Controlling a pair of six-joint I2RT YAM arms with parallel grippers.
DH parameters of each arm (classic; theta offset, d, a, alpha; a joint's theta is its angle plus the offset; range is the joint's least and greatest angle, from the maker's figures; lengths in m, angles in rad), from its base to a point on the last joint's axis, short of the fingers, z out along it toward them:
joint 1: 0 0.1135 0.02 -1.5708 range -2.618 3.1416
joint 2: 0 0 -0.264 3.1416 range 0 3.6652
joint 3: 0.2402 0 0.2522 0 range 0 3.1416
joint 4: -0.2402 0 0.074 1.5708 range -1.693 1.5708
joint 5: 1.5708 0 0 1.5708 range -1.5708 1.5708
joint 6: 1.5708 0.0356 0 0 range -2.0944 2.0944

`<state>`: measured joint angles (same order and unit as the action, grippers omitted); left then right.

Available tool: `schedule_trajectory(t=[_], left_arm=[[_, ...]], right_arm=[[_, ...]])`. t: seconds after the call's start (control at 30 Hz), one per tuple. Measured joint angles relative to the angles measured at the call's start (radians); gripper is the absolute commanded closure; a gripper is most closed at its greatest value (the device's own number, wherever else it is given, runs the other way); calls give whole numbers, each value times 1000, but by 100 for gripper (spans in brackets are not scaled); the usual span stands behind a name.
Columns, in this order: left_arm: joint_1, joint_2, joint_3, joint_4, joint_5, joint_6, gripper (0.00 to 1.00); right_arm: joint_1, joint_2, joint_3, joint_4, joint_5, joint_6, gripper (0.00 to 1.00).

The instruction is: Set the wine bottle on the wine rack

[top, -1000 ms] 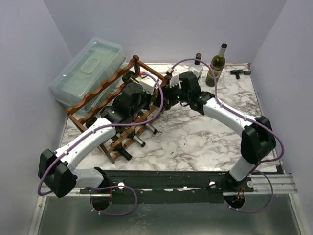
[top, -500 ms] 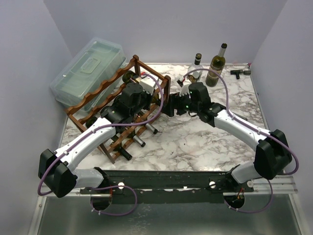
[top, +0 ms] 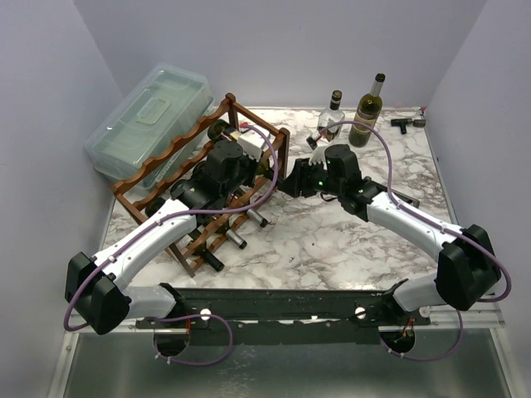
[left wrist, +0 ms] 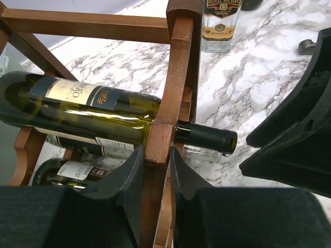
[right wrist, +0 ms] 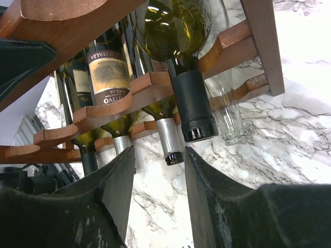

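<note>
The reddish-brown wine rack stands at the left of the marble table, with several bottles lying in its tiers. A green wine bottle with a black capsule lies in the top tier, its neck sticking out past the front rail. My left gripper is shut on the rack's upright wooden post. My right gripper hovers just in front of and below that bottle's neck. Its jaws stand apart with only table showing between them. In the top view the right gripper sits beside the rack's right corner.
A clear plastic lidded box lies behind the rack at far left. A green wine bottle and a clear liquor bottle stand upright at the back. A small black part lies at the back right corner.
My right arm has drawn back from the rack's top toward the near side, and its jaws have narrowed. The left arm has kept its hold on the rack.
</note>
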<state>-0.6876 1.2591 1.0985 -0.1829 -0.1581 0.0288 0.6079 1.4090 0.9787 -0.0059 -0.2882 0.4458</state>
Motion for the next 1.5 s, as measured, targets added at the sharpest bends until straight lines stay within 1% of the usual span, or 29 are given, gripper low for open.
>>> schedule_trajectory(t=[0.33, 0.37, 0.47, 0.53, 0.93, 1.07, 1.1, 1.17, 1.23, 1.37, 1.43, 1.5], left_arm=[[-5, 1, 0, 0, -2, 23, 100], [-5, 2, 0, 0, -3, 23, 100], [-8, 2, 0, 0, -9, 29, 100], [-9, 2, 0, 0, -9, 31, 100], [-40, 1, 0, -3, -15, 39, 100], [-48, 1, 0, -3, -24, 38, 99], [-49, 1, 0, -3, -27, 38, 93], [-53, 1, 0, -3, -36, 35, 75], [-55, 1, 0, -3, -42, 35, 60], [-67, -1, 0, -10, -53, 18, 34], [-79, -3, 0, -13, -51, 8, 24], [-88, -6, 0, -16, -50, 2, 18]], right_arm=[[0, 66, -6, 82, -18, 48, 53], [0, 72, -6, 89, -18, 52, 52], [0, 87, -3, 94, -16, 53, 43], [2, 91, 1, 93, -12, 55, 39], [6, 100, 32, 102, -8, 54, 36], [6, 64, 14, 81, -3, 48, 32], [6, 40, 4, 66, 7, 42, 31], [6, -21, -17, 26, 39, 26, 29], [6, -86, -27, -21, 79, 12, 27], [-2, -211, -38, -73, 172, -18, 22], [-10, -254, -41, -100, 227, -25, 20], [-27, -275, -42, -121, 275, -28, 18]])
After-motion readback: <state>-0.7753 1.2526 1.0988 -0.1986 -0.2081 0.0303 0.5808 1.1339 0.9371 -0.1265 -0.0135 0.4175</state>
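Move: The right hand, fingers half open, is just short of the top bottle's black neck: about 4 cm ahead, 2 cm to its left and nearly level. A silver neck hangs roughly 6 cm to its left, 1 ahead and 9 lower; the whisky bottle stands some 18 cm ahead and 10 to the right. The left hand grips the rack's upper rail; from it the black neck lies about 4 cm ahead, 6 right, 7 below, the corner post's top 7 ahead and 5 right. Still pinching the upper rail, the left hand draws it roughly 1.5 cm right and back, then spreads its fingers to let go and eases about another centimetre the same way. The right hand first noses 2–3 cm left and forward at the black neck, dipping and rising again, then backs off some 9 cm to the right and 6 cm up, opening wider and turning about 15 degrees clockwise; whether it touches can't be seen. ##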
